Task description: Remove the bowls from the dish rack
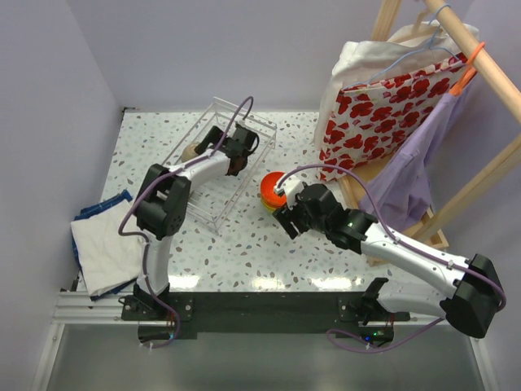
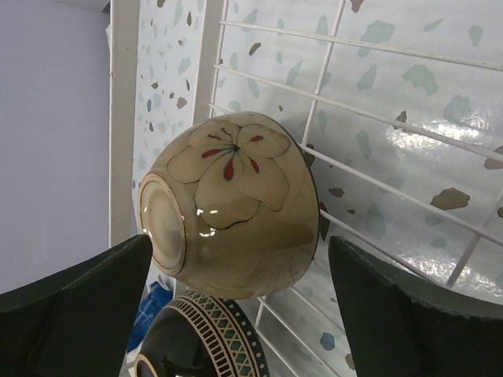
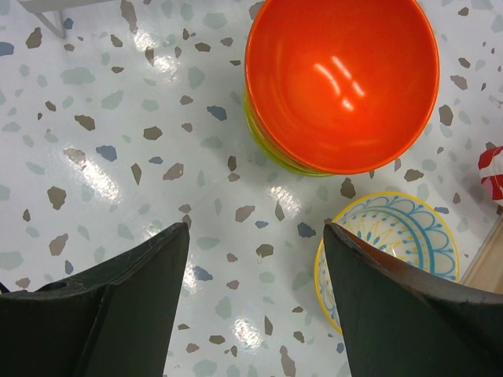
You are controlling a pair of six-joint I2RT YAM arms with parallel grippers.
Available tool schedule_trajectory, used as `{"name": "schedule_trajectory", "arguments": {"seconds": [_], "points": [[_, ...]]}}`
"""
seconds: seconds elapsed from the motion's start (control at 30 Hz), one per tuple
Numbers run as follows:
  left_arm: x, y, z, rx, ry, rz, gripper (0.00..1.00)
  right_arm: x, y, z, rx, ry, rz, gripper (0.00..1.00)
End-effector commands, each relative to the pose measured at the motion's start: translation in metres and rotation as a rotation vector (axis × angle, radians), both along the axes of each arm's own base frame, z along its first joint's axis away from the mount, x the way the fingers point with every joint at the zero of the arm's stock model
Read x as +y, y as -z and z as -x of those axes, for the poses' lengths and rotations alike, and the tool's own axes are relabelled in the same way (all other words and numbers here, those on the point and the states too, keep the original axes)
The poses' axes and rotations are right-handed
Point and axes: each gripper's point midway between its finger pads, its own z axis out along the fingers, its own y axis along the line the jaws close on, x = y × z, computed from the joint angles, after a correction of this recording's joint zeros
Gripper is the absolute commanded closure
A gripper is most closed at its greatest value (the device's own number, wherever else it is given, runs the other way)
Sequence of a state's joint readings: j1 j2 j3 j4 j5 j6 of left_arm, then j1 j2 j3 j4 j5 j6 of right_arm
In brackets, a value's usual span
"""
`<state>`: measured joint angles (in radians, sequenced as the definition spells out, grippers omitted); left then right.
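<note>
The white wire dish rack (image 1: pixel 189 130) stands at the back left, and my left gripper (image 1: pixel 232 148) reaches into it. In the left wrist view a tan bowl (image 2: pixel 232 208) with a painted flower lies on its side on the rack wires (image 2: pixel 330 71), with a dark patterned bowl (image 2: pixel 208 338) just below it. My left gripper (image 2: pixel 240 243) is open, its fingers either side of the tan bowl without touching it. An orange-red bowl (image 3: pixel 342 78) tops a stack on the table with a lime green one under it, and a cream patterned bowl (image 3: pixel 393 251) sits beside it. My right gripper (image 3: pixel 255 228) hangs open beside the bowl stack.
A wooden clothes rack (image 1: pixel 480 175) with a red-flowered bag (image 1: pixel 383 106) and a lavender garment (image 1: pixel 419 175) stands at the right, close to the bowl stack (image 1: pixel 272 187). Folded white and blue cloths (image 1: pixel 102 244) lie at the table's left edge.
</note>
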<state>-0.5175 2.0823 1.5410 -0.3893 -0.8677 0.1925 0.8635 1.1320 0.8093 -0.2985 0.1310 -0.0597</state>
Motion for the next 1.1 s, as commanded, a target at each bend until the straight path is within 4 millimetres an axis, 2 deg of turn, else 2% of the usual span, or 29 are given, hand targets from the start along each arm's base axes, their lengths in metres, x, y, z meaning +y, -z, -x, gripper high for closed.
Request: {"name": "schedule_trajectory", "arguments": {"seconds": [0.0,0.43,0.6,0.67,0.77,1.07], "points": [[0.005,-0.015,-0.008,-0.065,-0.053,-0.023,0.0,0.008,-0.006,-0.002,-0.014,-0.005,-0.043,0.27],[0.004,-0.002,-0.01,-0.046,-0.04,-0.098,0.01,0.008,-0.006,-0.002,-0.014,-0.003,-0.047,0.27],[0.007,-0.001,-0.008,-0.045,-0.046,-0.138,0.08,0.009,-0.006,-0.002,-0.014,-0.007,-0.051,0.27],[0.007,-0.003,-0.007,-0.049,-0.045,-0.15,0.11,0.01,-0.006,-0.002,-0.012,-0.008,-0.053,0.26],[0.007,-0.008,-0.007,-0.064,-0.05,-0.151,0.2,0.011,-0.007,-0.001,-0.012,-0.01,-0.059,0.26],[0.006,-0.048,-0.007,-0.15,-0.057,-0.113,0.33,0.012,-0.01,-0.001,-0.012,-0.017,-0.069,0.27]]}}
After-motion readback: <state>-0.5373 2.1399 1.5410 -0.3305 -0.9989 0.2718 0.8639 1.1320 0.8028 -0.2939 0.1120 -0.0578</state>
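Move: The beige bowl with the flower stands on its side in the rack just beyond the left fingertips, about 1 cm ahead of the left hand, 3 cm to its left and 3 cm lower. The black patterned bowl is some 8 cm back, 6 cm left and 4 cm below the hand; the red bowl stack lies roughly 13 cm back, 17 cm right and 5 cm down. From the right hand, the beige bowl is about 22 cm forward, 24 cm left and 9 cm below. Left and slightly down, the open left hand eases barely 1 cm onto the beige bowl, its left side rolling up by under 10 degrees. It then nearly halts while the fingers close about a quarter of their range, coming to pinch the bowl between its foot side and its rim, and the hand creeps up a touch as they settle. ##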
